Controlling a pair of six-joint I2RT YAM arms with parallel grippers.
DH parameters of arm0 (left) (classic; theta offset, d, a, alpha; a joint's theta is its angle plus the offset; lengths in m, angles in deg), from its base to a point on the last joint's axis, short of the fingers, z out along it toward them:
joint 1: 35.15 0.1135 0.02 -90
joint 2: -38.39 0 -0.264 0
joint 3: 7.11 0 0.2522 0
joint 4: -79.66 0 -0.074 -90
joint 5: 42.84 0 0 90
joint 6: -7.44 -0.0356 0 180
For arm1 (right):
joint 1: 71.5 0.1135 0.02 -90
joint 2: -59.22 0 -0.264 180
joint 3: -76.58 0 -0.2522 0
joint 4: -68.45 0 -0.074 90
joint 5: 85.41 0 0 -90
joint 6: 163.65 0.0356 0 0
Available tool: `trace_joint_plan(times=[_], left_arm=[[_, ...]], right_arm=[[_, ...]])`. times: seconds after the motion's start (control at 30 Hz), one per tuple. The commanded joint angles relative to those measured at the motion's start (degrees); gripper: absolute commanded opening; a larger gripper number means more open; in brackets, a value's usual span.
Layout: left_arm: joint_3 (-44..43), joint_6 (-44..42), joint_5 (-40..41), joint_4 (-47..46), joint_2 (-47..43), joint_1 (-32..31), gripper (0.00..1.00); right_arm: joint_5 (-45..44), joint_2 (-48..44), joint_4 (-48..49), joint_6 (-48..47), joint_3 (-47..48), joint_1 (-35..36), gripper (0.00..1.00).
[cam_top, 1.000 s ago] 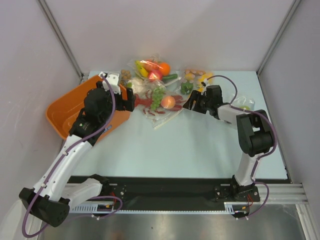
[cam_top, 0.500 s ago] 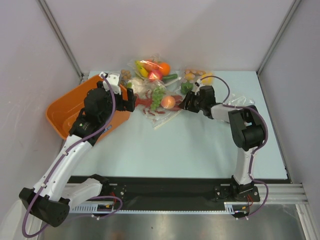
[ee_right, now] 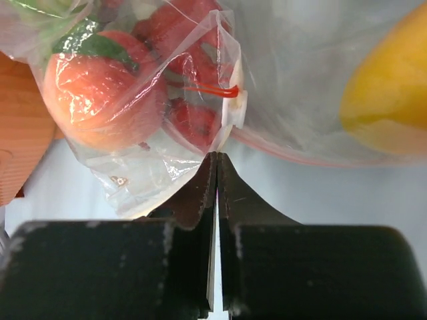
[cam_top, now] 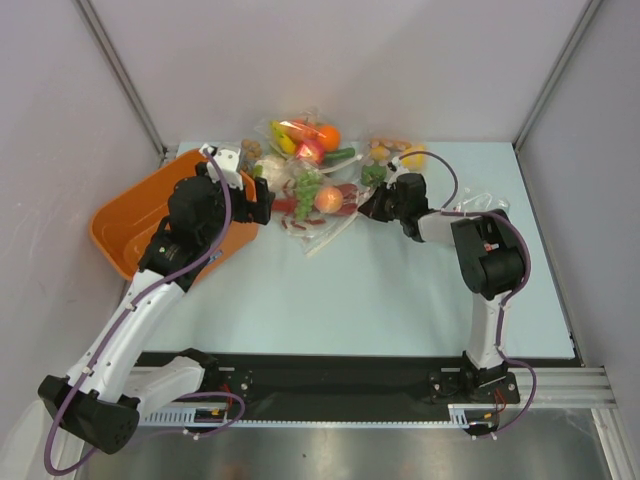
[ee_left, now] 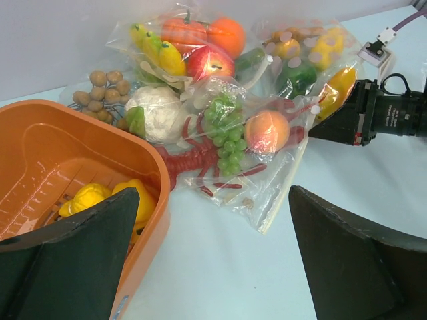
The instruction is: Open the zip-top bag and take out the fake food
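The zip-top bag (cam_top: 318, 226) lies crinkled at the back middle of the table, zip strip toward the front right. Inside it I see a red lobster (ee_left: 190, 160), a green grape bunch (ee_left: 227, 130) and a pink-orange peach (ee_left: 267, 131). My right gripper (ee_right: 217, 157) is shut, its tips pinching the bag's edge (ee_right: 230, 123) just below the zip corner, next to the peach (ee_right: 100, 87). From above, the right gripper (cam_top: 366, 207) sits at the bag's right side. My left gripper (ee_left: 213, 220) hangs open high over the basket's right rim, just left of the bag.
An orange basket (cam_top: 125, 220) with yellow toys stands at the left. Behind the bag lie another clear bag (cam_top: 305, 138) with an orange and banana, a cauliflower (ee_left: 157, 113), brown nuts (ee_left: 100, 90) and a bag (cam_top: 395, 155) of yellow and green pieces. A small bag (cam_top: 487, 205) lies at right.
My right gripper slid left to the bag's edge and went from open to shut on it. The bag and its peach shifted slightly left. The left arm stayed put.
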Motion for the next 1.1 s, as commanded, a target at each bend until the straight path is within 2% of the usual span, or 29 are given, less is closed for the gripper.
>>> trace_joint_plan(times=[0.0, 0.17, 0.3, 0.37, 0.47, 0.6, 0.73, 0.77, 0.8, 0.83, 0.87, 0.93, 1.07], left_arm=[[0.1, 0.3, -1.8, -2.6, -1.5, -0.2, 1.00], [0.7, 0.1, -4.4, -3.1, -2.1, -0.2, 1.00], [0.8, 0.1, -5.4, -3.4, -2.0, -0.2, 1.00], [0.8, 0.2, -5.8, -3.5, -1.7, -0.2, 1.00], [0.9, 0.3, -6.1, -3.6, -1.6, -0.3, 1.00], [0.7, 0.2, -5.9, -3.4, -1.2, -0.2, 1.00], [0.8, 0.3, -6.0, -3.4, -0.8, -0.2, 1.00], [0.8, 0.3, -6.1, -3.3, -0.8, -0.2, 1.00], [0.7, 0.3, -6.1, -3.3, -0.5, -0.2, 1.00], [0.7, 0.2, -6.0, -3.3, -0.6, -0.2, 1.00], [0.6, 0.2, -5.9, -3.1, -0.4, -0.2, 1.00], [0.5, 0.0, -5.8, -3.0, -0.6, -0.2, 1.00], [0.6, -0.2, -5.3, -2.9, -0.4, -0.2, 1.00]], right_arm=[[2.2, -3.7, 8.7, -2.7, -0.4, 0.2, 0.00], [3.4, -11.0, 9.4, -7.3, -2.6, 0.1, 0.00], [4.0, -16.4, 5.9, -10.7, -1.1, -0.1, 0.00], [3.9, -17.7, 4.9, -11.5, 0.2, -0.1, 0.00], [2.4, -18.3, -4.8, -11.7, 3.4, -0.6, 0.00], [2.0, -18.6, -3.5, -8.8, -0.8, -0.3, 0.06], [2.2, -15.8, -3.3, -7.1, -1.7, -0.5, 0.29], [2.0, -14.5, -3.1, -6.7, -1.7, -0.4, 0.45], [1.8, -14.1, -2.6, -6.6, -1.8, -0.4, 0.54], [1.0, -13.6, -2.2, -6.6, -1.9, -0.4, 0.76], [0.6, -12.4, -2.1, -6.6, -1.8, -0.5, 0.83], [0.2, -11.2, -2.0, -6.4, -1.6, -0.5, 0.88], [-1.6, -8.2, -1.2, -5.0, -1.9, -0.6, 0.88]])
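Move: My shut right fingertips are at the zip edge of the front bag. Its white slider end is about 3 cm ahead and 1 cm left, at tip height. The peach in the bag is some 7 cm left and 2 cm ahead, the grapes about 12 cm left and 4 cm ahead. The yellow pepper is roughly 6 cm right and 5 cm ahead. From my high left hand the slider is about 14 cm ahead, 20 cm right and 23 cm below. With my right fingers still shut I pull straight up off the zip edge, about 16 cm, tipping the fingertips up a good 20 degrees. Then I spread the fingers wide while sinking some 10 cm back towards the slider end and tipping partly down again, ending open above the strip, roughly 6 cm higher than I began. ##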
